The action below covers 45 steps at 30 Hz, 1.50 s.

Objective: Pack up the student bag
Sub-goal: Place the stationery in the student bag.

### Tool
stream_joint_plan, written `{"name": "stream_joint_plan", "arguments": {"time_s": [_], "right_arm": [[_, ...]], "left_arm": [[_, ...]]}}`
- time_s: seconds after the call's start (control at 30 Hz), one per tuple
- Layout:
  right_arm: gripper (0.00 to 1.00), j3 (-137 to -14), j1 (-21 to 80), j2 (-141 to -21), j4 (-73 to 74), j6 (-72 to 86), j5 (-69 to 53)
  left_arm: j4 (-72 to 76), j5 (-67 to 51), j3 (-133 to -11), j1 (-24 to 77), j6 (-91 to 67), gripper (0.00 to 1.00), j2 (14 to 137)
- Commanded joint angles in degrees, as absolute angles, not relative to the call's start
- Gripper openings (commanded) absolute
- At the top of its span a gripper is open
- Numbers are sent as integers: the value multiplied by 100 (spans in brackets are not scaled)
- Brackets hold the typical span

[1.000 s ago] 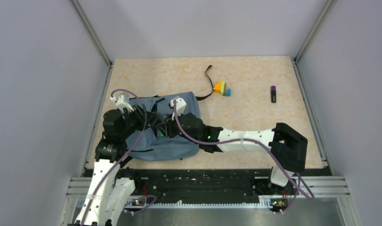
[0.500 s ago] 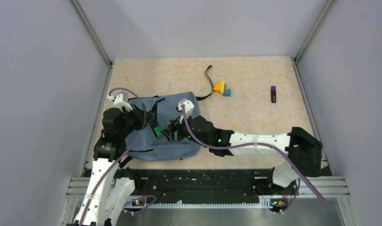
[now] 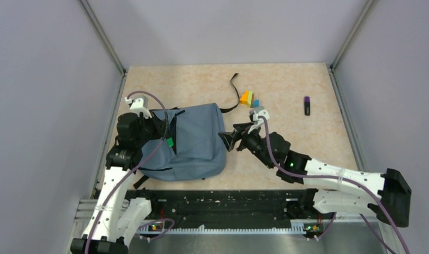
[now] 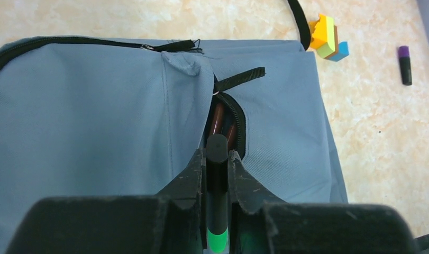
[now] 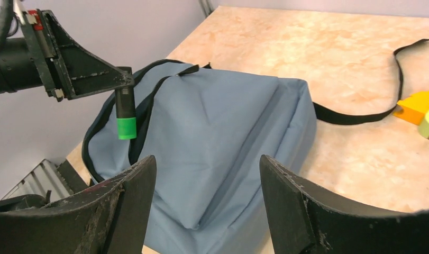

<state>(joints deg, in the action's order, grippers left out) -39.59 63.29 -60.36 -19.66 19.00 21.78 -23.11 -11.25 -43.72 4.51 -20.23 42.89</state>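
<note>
The dusty-blue student bag [image 3: 199, 143] lies flat at the left of the table. One zipped pocket [image 4: 226, 123] gapes open, with brown sticks showing inside. My left gripper [image 3: 167, 138] is over the bag's left part, shut on a black marker with a green end [image 4: 217, 174]. The marker's black tip points up. In the right wrist view the marker [image 5: 125, 114] hangs green end down from the left gripper [image 5: 123, 79]. My right gripper [image 3: 230, 138] is open and empty, just off the bag's right edge [image 5: 217, 121].
Behind the bag's right corner lie a stack of coloured blocks [image 3: 249, 99] and a loose black strap [image 3: 235, 87]. A black marker with a purple cap [image 3: 307, 105] lies at the far right. Walls and metal rails close in the table.
My right gripper has opened and drawn back to the right, off the bag. My left gripper has kept the marker and shifted slightly left and back.
</note>
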Motion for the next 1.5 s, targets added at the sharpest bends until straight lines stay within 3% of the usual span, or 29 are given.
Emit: {"name": "stream_joint_plan", "arguments": {"time_s": [0.0,0.23,0.7,0.9,1.13,1.17,1.37,1.47], "right_arm": [[70,-3739,6281,-5443,-2016,1742,2418],[70,-3514,6265,-4978,-1978,1558,2588],[70,-3312,6220,-4586,-1880,1456,2684],[70,-3191,6215,-4476,-1867,1549,2630],[71,-3217,6214,-4454,-1837,1532,2760],[71,-3220,6215,-4460,-1837,1536,2760],[71,-3264,6215,-4469,-1813,1554,2710],[71,-3316,6211,-4506,-1776,1531,2708]], "left_arm": [[-1782,-1460,-4398,431,-1520,0,4457],[-1541,-2149,-4387,439,-1186,0,4846],[-1556,-1444,-4232,439,-660,0,4647],[-1622,-2448,-4379,439,-760,0,5217],[-1610,-2432,-4412,439,-764,0,5409],[-1635,-2500,-4424,439,-779,2,5415],[-1803,-1771,-4478,439,-748,53,5154],[-1834,-1658,-4534,439,-619,65,4983]]}}
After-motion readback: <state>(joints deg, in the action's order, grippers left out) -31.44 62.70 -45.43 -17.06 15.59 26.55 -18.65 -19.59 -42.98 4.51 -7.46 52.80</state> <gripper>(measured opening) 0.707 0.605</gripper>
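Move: Below the left hand, which holds the black marker with its green end hanging down, the open slit of the bag's pocket lies about 7 cm lower, 2 cm to the right and 1 cm ahead. The pencils already inside show some 3 cm ahead, 3 cm right and 8 cm down; the black zip tab is about 6 cm ahead, 4 cm right and 7 cm down. From the empty right hand the slit lies roughly 20 cm left, 3 cm ahead and 10 cm below. Lowering the marker green end first into the pocket slit, the left hand sinks about 4 cm in two dips with a small lift between, easing some 2 cm forward and 2 cm right while turning roughly 15 degrees clockwise; then its fingers open wide and let go. The open, empty right hand draws off about 6 cm to the right, away from the bag, and stops. ##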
